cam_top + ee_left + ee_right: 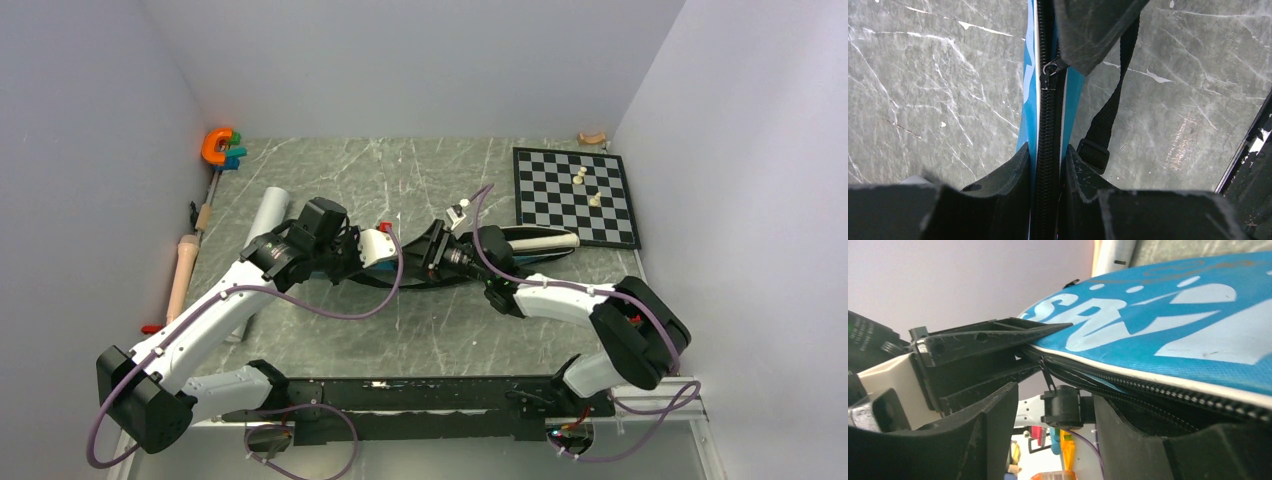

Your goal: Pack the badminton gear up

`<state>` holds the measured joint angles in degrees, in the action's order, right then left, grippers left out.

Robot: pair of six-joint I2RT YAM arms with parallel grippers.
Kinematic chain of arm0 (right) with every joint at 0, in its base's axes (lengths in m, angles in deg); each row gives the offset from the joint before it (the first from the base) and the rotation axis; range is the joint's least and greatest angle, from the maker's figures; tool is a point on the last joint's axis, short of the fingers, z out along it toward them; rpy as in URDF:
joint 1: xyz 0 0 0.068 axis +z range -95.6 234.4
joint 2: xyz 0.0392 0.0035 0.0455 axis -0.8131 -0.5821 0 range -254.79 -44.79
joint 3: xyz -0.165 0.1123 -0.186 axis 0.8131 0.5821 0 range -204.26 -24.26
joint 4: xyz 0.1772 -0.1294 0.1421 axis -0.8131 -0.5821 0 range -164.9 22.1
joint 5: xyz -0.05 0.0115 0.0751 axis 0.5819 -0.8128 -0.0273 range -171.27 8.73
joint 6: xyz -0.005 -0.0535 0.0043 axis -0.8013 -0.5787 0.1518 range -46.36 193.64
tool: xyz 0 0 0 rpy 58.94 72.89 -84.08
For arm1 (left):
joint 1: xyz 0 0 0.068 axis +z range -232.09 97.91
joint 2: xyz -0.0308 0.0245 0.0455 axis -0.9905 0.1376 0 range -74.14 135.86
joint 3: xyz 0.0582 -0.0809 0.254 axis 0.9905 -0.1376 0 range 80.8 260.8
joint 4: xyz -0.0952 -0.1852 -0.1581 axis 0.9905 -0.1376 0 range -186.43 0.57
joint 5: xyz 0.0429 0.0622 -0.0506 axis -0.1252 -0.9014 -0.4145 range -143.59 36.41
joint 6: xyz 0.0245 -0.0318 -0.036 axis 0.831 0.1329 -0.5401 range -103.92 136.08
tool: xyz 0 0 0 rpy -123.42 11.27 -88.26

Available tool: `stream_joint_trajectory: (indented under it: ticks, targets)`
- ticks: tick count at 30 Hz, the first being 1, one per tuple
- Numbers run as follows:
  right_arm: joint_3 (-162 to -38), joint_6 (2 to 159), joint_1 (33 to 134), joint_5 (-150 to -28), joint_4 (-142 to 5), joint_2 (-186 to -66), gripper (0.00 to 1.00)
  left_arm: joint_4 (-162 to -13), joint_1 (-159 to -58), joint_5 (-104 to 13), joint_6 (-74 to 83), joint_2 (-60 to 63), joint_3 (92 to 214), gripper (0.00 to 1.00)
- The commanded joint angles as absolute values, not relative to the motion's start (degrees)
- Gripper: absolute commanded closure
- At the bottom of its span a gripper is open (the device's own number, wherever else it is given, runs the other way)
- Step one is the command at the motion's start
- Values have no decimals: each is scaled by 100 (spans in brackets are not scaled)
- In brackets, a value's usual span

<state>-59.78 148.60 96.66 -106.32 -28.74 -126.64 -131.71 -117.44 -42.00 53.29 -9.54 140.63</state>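
Observation:
The blue "SPORT" bag (470, 272) lies on the table's middle, and a white racket handle (548, 241) sticks out of its right end. My left gripper (397, 254) is shut on the bag's zipped edge (1047, 150), the zipper running between its jaws. The black strap (1105, 115) hangs to the right of it. My right gripper (432, 252) faces it, open, its jaws on either side of the zipper pull (1048, 380) without clamping it. The bag's lettering shows in the right wrist view (1173, 325). The white tube (268, 215) lies to the left. No shuttlecocks show.
The chessboard (575, 195) with a few pieces lies at the back right. The orange clamp (218, 145) sits in the back left corner. A wooden-handled tool (183, 270) lies along the left wall. A small white connector on my right arm's cable shows behind the bag.

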Motion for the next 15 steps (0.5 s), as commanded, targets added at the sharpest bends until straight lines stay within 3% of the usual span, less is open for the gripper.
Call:
stream_joint_trajectory:
  ticks: [1, 6, 15]
  targets:
    - [-5917, 15366, 9703, -10629, -1294, -12947, 39, -13064, -11773, -4103, 5140, -1006, 14365, 100]
    - [-5967, 15397, 9732, -10586, -1213, -13093, 42, -13074, -11776, -4111, 5167, -1036, 14347, 100]
    - [-6019, 15321, 9816, -10435, -1311, -13122, 66, -13065, -11794, -4111, 5159, -1075, 14321, 100]
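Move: From the right hand, the zipper pull on the bag's upward-facing edge is just off its fingertips: about 2 cm left, 1 cm ahead and roughly 1 cm higher. The left gripper's fingertips clamp that edge some 8 cm to the right hand's left, about level forward. The racket handles lie roughly 32 cm right, 7 cm ahead and 12 cm lower. From the left hand, the pull is some 7 cm right and 1 cm ahead. Pinched in the left gripper, the bag's zipper edge is still held in place while the right hand eases in around the hanging zipper pull, about 1.5 cm left and 1 cm up. Its fingertips tip up by some 5 degrees, then its fingers draw from wide to about two-thirds of their earlier gap with the pull between them; whether they already touch it can't be seen. ##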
